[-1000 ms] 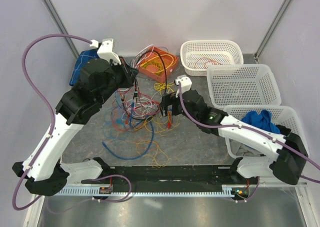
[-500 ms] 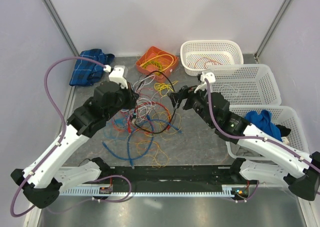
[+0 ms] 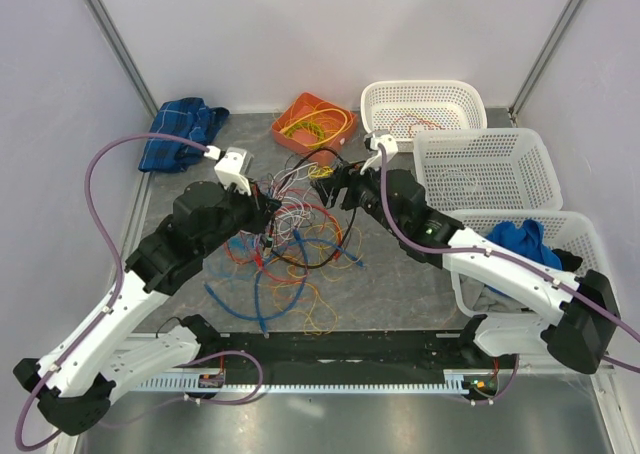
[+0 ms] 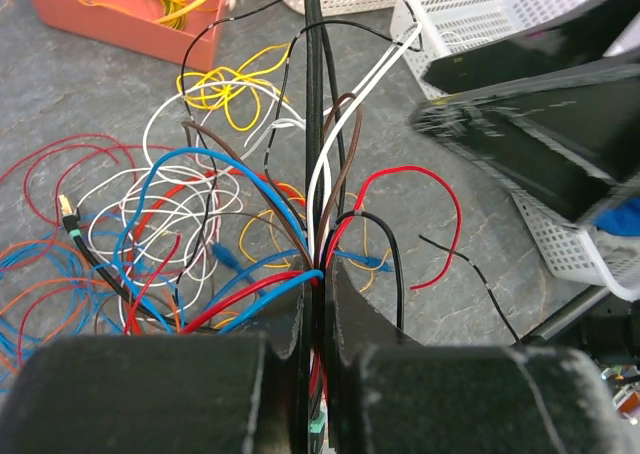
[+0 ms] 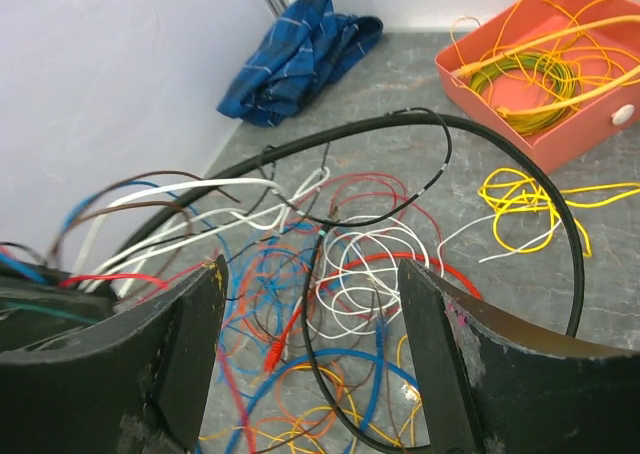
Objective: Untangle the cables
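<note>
The cables [image 3: 300, 239] are a tangle of thin blue, red, white, orange, yellow and black wires in the middle of the table. My left gripper [image 3: 267, 206] is at the tangle's left side. In the left wrist view it [image 4: 320, 270] is shut on a bundle of cables [image 4: 316, 154] that rise from between the jaws and bend over in loose loops and free ends. My right gripper [image 3: 330, 179] hovers over the tangle's far right part. It [image 5: 312, 274] stands open, with a thin black cable [image 5: 330, 304] hanging between its fingers, untouched. A thick black cable [image 5: 400, 122] arcs ahead of it.
An orange tray [image 3: 296, 109] with yellow wires stands at the back. A blue cloth [image 3: 180, 129] lies at the back left. Three white baskets [image 3: 487, 169] line the right side; the nearest one [image 3: 580, 236] holds blue fabric. A black rail [image 3: 340, 349] runs along the near edge.
My left gripper has pulled its bundle toward the near side. My right gripper has lifted away from the tangle's centre toward the far side, its jaws a little narrower.
</note>
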You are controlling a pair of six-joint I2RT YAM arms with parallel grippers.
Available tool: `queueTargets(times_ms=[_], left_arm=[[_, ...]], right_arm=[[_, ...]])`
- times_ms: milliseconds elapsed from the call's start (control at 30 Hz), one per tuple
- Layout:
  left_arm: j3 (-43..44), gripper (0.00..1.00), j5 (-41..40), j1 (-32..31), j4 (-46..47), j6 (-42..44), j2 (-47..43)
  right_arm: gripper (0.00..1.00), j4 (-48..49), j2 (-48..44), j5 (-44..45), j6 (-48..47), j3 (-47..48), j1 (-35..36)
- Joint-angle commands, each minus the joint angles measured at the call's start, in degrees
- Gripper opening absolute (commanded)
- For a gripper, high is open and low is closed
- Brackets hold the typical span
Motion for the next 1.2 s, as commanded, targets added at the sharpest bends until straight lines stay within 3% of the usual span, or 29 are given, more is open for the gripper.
queueTargets(times_ms=[0,267,367,600,633,733,800,833,867,967,1067,1167], left_arm=[[-0.29,0.02,3.62,0.2,3.35,3.09,-0.77],[-0.99,0.02,4.85,0.2,3.26,3.09,-1.73],[-1.08,0.02,5.82,0.2,3.35,2.83,-1.91],[-1.87,0.02,6.35,0.2,3.35,2.47,-3.22],[-1.96,0.02,6.35,0.2,3.43,2.47,-3.4],[-2.31,0.02,6.09,0.11,3.08,2.39,-4.02],[-1.87,0.03,2.59,0.2,1.51,1.42,-3.49],[-1.52,0.11,0.83,0.2,0.54,0.37,-2.97],[-1.17,0.38,-3.1,0.2,-0.6,-0.25,-2.35],[0.59,0.79,-11.02,0.2,-4.64,-3.23,-0.07],[1.21,0.99,-16.21,0.2,-6.49,-6.13,0.73],[1.56,0.99,-21.57,0.2,-7.9,-8.24,0.47]], right_arm=[[0.77,3.98,1.4,-1.4,-2.19,1.15,-0.19],[0.76,11.71,4.21,-0.08,-3.86,0.28,-0.19],[0.71,16.55,5.88,-0.25,-3.16,-0.52,-0.19],[0.28,21.04,10.45,0.1,-1.05,-0.25,-0.8],[0.17,20.96,10.37,0.27,-0.88,-0.6,-0.89],[0.0,20.69,7.92,1.41,-0.7,-2.18,-1.24],[0.0,17.72,6.07,2.55,-1.31,-2.54,-1.24],[0.0,16.31,3.88,3.08,-1.57,-2.54,-1.24],[0.0,14.73,2.73,3.69,-1.84,-2.54,-1.24],[0.0,7.8,-2.02,5.46,-2.89,-2.71,-1.24],[0.0,2.26,-5.53,6.51,-3.77,-1.58,-1.24],[0.0,-1.53,-8.0,7.13,-4.3,-0.52,-1.24]])
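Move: The white cable's loose end, sticking out of the bundle that the left fingers hold, lies about 4 cm ahead and 4 cm left of the right hand, roughly level with it. The black cable arches past some 7 cm straight ahead of that hand. The tangled pile is about 6 cm ahead, 10 cm left and 25 cm below. From the left hand, the white end is around 9 cm ahead and 8 cm to the right, about level. The right fingers shut on the white cable's end after easing about 5 cm forward and left to it, then draw it away to the right, some 6 cm, while rising about 5 cm and backing up a little. The left hand keeps its hold, nearly still, until the right begins pulling, then opens wide and lets go of the bundle, moving left, down and slightly forward. ##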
